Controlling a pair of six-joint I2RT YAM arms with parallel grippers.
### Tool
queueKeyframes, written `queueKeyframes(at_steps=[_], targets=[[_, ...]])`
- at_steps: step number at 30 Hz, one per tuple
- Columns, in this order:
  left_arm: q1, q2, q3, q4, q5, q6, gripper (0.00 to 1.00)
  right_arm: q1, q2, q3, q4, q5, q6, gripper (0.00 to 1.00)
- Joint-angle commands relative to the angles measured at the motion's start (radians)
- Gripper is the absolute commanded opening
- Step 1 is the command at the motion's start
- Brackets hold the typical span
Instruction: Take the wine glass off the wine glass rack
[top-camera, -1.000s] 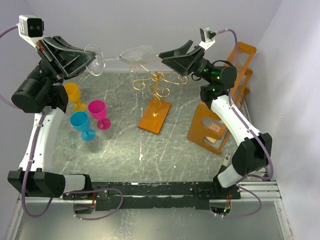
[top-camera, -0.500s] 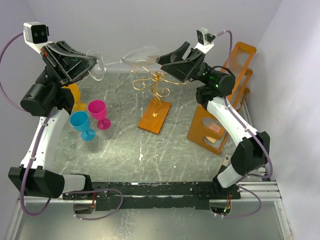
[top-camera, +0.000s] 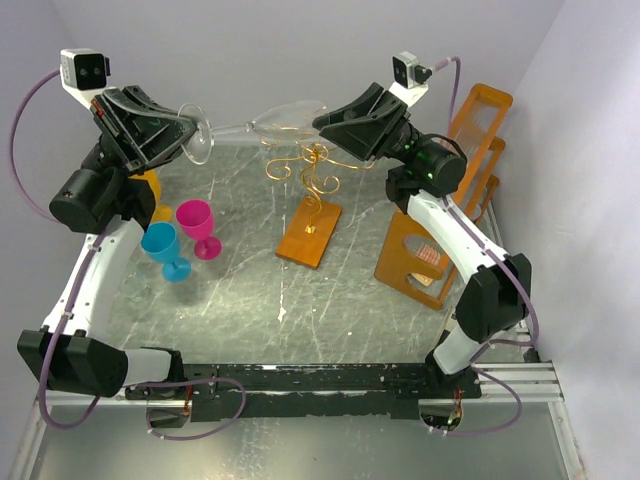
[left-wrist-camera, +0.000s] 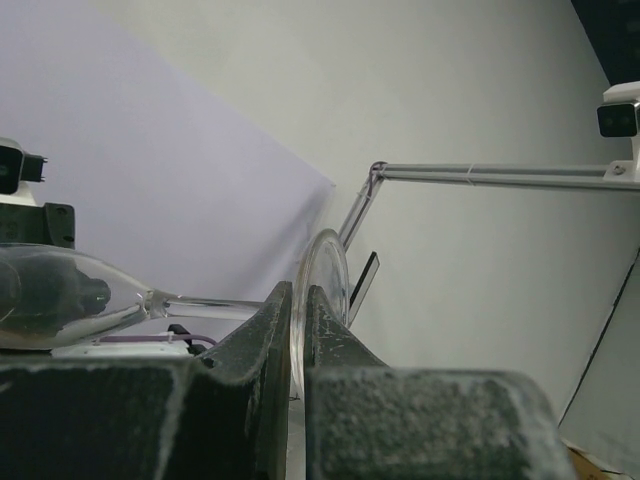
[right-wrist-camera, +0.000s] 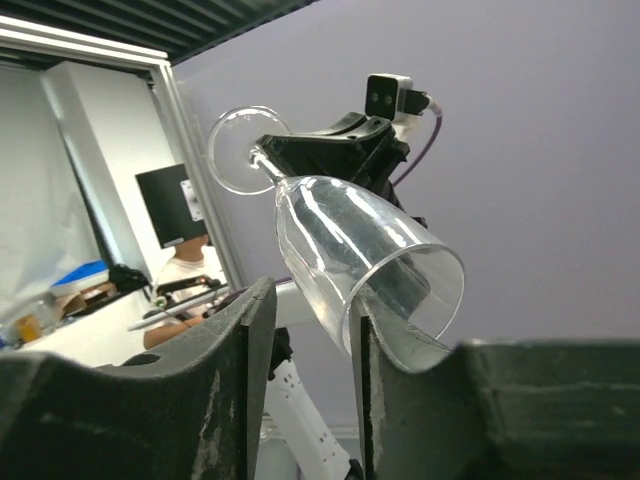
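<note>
A clear wine glass (top-camera: 285, 110) lies level in the air, high above the gold wire wine glass rack (top-camera: 312, 168) and its orange base (top-camera: 310, 232), and apart from both. My left gripper (top-camera: 192, 132) is shut on the glass's round foot (left-wrist-camera: 326, 275), pinched edge-on between the fingers. My right gripper (top-camera: 322, 120) is at the bowl's mouth. In the right wrist view the bowl's rim (right-wrist-camera: 400, 300) rests against the right finger (right-wrist-camera: 400, 350). The left finger (right-wrist-camera: 245, 330) stands off it with a gap, so the jaws are partly open.
Three coloured goblets stand at the left of the table: yellow (top-camera: 146, 186), magenta (top-camera: 197, 222) and blue (top-camera: 162, 246). A big orange frame with clear panels (top-camera: 440, 235) stands at the right, beside the right arm. Walls close in behind and to the sides.
The right gripper's jaws have narrowed about the bowl's rim. The right gripper has moved slightly up; the left gripper and the glass have hardly moved. The left grip on the foot is unchanged.
</note>
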Motion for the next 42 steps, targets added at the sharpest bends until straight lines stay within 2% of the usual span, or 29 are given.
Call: queueKeyframes(at_steps=[1,7,10,13,14,16,17,19,20,21,22,23,27,33,35,36,38,40,41,42], targets=[[-0.015,-0.001,-0.022,0.137,-0.047,-0.312,0.07,0.007,0.032,0.039,0.179,-0.019,0.1,0.32],[-0.028,0.003,-0.056,0.18,-0.077,-0.35,0.07,0.007,0.047,0.05,0.287,-0.03,0.162,0.23],[-0.037,0.003,-0.069,0.192,-0.083,-0.359,0.07,0.008,0.05,0.069,0.302,-0.049,0.175,0.15],[-0.041,0.003,-0.079,0.202,-0.088,-0.362,0.07,0.007,0.045,0.077,0.311,-0.057,0.18,0.0],[-0.041,0.001,-0.087,0.211,-0.091,-0.361,0.08,0.007,0.045,0.075,0.318,-0.054,0.179,0.0],[-0.04,-0.007,-0.108,0.217,-0.095,-0.349,0.18,0.006,0.032,0.062,0.315,-0.051,0.168,0.0],[-0.04,-0.016,-0.125,0.216,-0.097,-0.336,0.28,0.005,0.023,0.049,0.3,-0.046,0.155,0.0],[-0.039,-0.042,-0.168,0.188,-0.093,-0.284,0.54,0.003,0.004,0.03,0.273,-0.039,0.124,0.0],[-0.039,-0.059,-0.186,0.166,-0.078,-0.252,0.63,0.002,-0.006,0.023,0.257,-0.038,0.11,0.0],[-0.039,-0.078,-0.201,0.137,-0.068,-0.219,0.81,-0.002,-0.017,0.014,0.244,-0.035,0.099,0.0],[-0.039,-0.092,-0.214,0.108,-0.038,-0.185,0.93,-0.005,-0.03,0.003,0.234,-0.033,0.092,0.0],[-0.038,-0.105,-0.226,0.088,-0.017,-0.155,0.99,-0.011,-0.044,-0.007,0.223,-0.034,0.083,0.0],[-0.008,-0.173,-0.314,-0.025,0.065,-0.04,1.0,-0.049,-0.116,-0.069,0.161,-0.044,0.055,0.0],[0.118,-0.318,-0.412,-0.461,0.203,0.274,1.0,-0.176,-0.277,-0.218,0.162,-0.027,0.106,0.0],[0.129,-0.342,-0.4,-0.61,0.225,0.407,1.0,-0.216,-0.338,-0.258,0.063,-0.06,0.067,0.0],[0.132,-0.353,-0.375,-0.738,0.234,0.505,1.0,-0.228,-0.371,-0.268,-0.018,-0.085,0.016,0.0],[0.136,-0.367,-0.252,-1.123,0.203,0.794,1.0,-0.234,-0.447,-0.27,-0.292,-0.126,-0.177,0.0],[0.136,-0.361,-0.094,-1.57,0.071,1.101,0.99,-0.232,-0.526,-0.219,-0.727,-0.123,-0.515,0.0],[0.136,-0.354,-0.018,-1.742,-0.015,1.223,0.99,-0.227,-0.557,-0.182,-0.986,-0.083,-0.674,0.0],[0.136,-0.349,0.049,-1.879,-0.098,1.311,0.99,-0.223,-0.575,-0.149,-1.12,-0.067,-0.785,0.0]])
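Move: The left hand holds the clear wine glass by its foot; the glass's middle lies 9 cm to its right, 4 ahead, 3 below. From the right hand that middle is 9 cm left, 4 back, 3 above, the rim right at its half-open fingers. The rack stands about 14 cm ahead of the right hand, 2 left and some 37 below. From the left hand, the pink goblet is roughly 17 cm ahead, 7 left and 54 below. Right fingers pinch the rim, left lets go of the foot, sinking 11 cm; right draws glass 8 cm right. ##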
